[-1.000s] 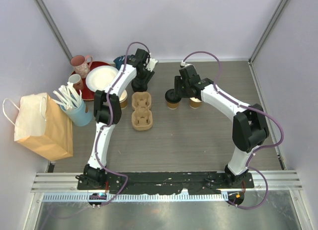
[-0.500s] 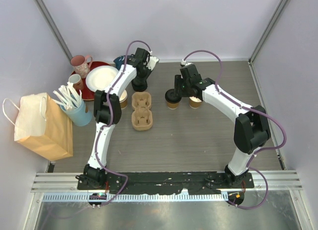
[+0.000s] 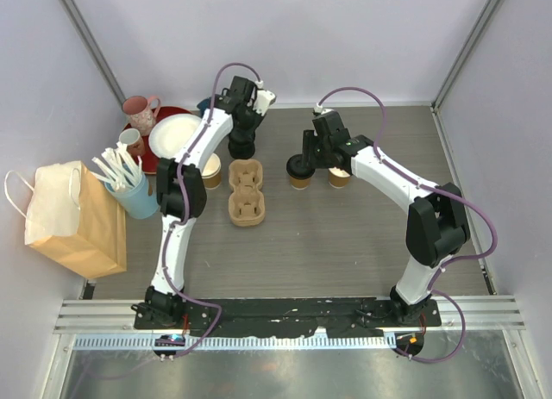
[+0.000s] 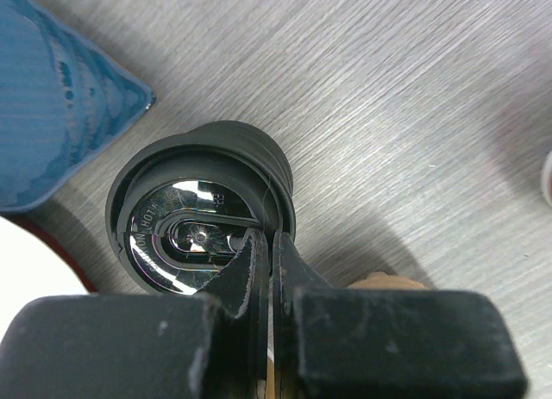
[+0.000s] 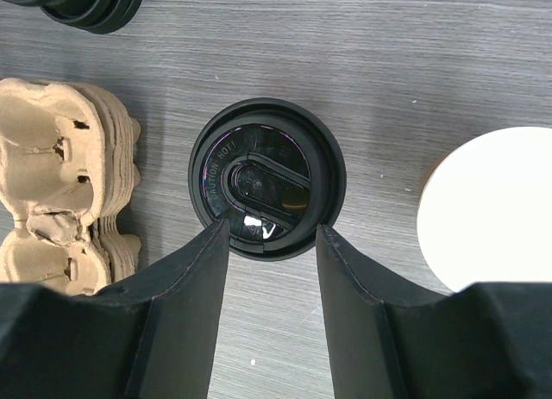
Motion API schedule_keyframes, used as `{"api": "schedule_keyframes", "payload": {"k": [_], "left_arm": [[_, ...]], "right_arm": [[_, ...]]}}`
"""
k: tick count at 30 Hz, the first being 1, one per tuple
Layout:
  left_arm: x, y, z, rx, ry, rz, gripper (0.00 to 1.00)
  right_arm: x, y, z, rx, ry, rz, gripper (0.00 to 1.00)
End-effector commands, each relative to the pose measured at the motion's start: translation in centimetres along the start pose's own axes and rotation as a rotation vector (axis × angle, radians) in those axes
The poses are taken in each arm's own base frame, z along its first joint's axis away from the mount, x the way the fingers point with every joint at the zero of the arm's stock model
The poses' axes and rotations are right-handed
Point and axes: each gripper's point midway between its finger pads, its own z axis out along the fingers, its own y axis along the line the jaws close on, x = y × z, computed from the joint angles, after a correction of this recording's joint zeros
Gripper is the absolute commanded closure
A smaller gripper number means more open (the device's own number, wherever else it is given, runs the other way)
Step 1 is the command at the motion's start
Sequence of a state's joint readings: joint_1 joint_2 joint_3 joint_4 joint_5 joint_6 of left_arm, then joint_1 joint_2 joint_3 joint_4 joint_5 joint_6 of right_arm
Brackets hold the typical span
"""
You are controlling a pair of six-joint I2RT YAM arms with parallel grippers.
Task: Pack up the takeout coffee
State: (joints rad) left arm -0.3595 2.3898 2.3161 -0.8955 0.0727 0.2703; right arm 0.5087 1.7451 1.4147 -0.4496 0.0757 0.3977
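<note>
One takeout coffee (image 3: 299,169), a tan cup with a black lid (image 5: 267,188), stands right of the cardboard cup carrier (image 3: 246,192). My right gripper (image 5: 269,231) hovers over its near side, open, both fingertips over the lid and nothing held. A stack of black lids (image 3: 241,146) stands behind the carrier. My left gripper (image 4: 267,237) is shut on the rim of the top lid (image 4: 198,218), one finger inside the rim and one outside. From above, the left gripper (image 3: 242,127) sits right over that stack.
A lidless cup with cream inside (image 3: 339,177) stands right of the lidded cup; another lidless cup (image 3: 210,171) is left of the carrier. At far left are a paper bag (image 3: 73,218), a blue utensil cup (image 3: 138,192), a white plate (image 3: 177,134) and a pink mug (image 3: 140,113).
My left gripper has closed onto the lid's rim and its wrist has shifted slightly back. The right arm has stayed in place, still open.
</note>
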Motion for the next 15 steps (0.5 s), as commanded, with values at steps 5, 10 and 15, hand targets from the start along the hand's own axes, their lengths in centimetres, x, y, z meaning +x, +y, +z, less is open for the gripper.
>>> {"api": "schedule_keyframes", "payload": {"k": [5, 10, 15], "left_arm": [[-5.3, -1.0, -7.5, 0.058, -0.192, -0.020, 1.00], [-7.3, -2.7, -11.4, 0.089, -0.269, -0.030, 1.00], [-9.3, -7.1, -14.4, 0.157, -0.331, 0.020, 1.00]], "right_arm": [[-3.0, 1.4, -2.2, -0.059, -0.081, 0.007, 0.50], [-5.9, 0.9, -4.9, -0.086, -0.158, 0.055, 0.50], [-8.1, -1.3, -7.6, -0.121, -0.219, 0.114, 0.49]]}}
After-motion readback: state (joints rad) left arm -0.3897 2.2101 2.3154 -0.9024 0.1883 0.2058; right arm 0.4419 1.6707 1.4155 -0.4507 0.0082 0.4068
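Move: The left hand already pinches a black lid. The open cup waiting for one stands about 29 cm to its right and 10 cm back, its middle some 5 cm lower. The lid stack is right below, about 7 cm down. The lidded cup is 17 cm right and 10 cm back, the cup carrier 15 cm straight back. From the right hand, the open cup is about 8 cm right, 3 cm ahead and 9 cm down, and the lidded cup 4 cm left and 3 cm ahead. Straight up at first, then bending right and back towards the cups' side, the left hand carries its pinched lid about 10 cm higher, away from the stack, its left side dipping some 10 degrees. Late on, the right hand, fingers still half open, rises about 3.5 cm and starts right, away from the lidded cup. ##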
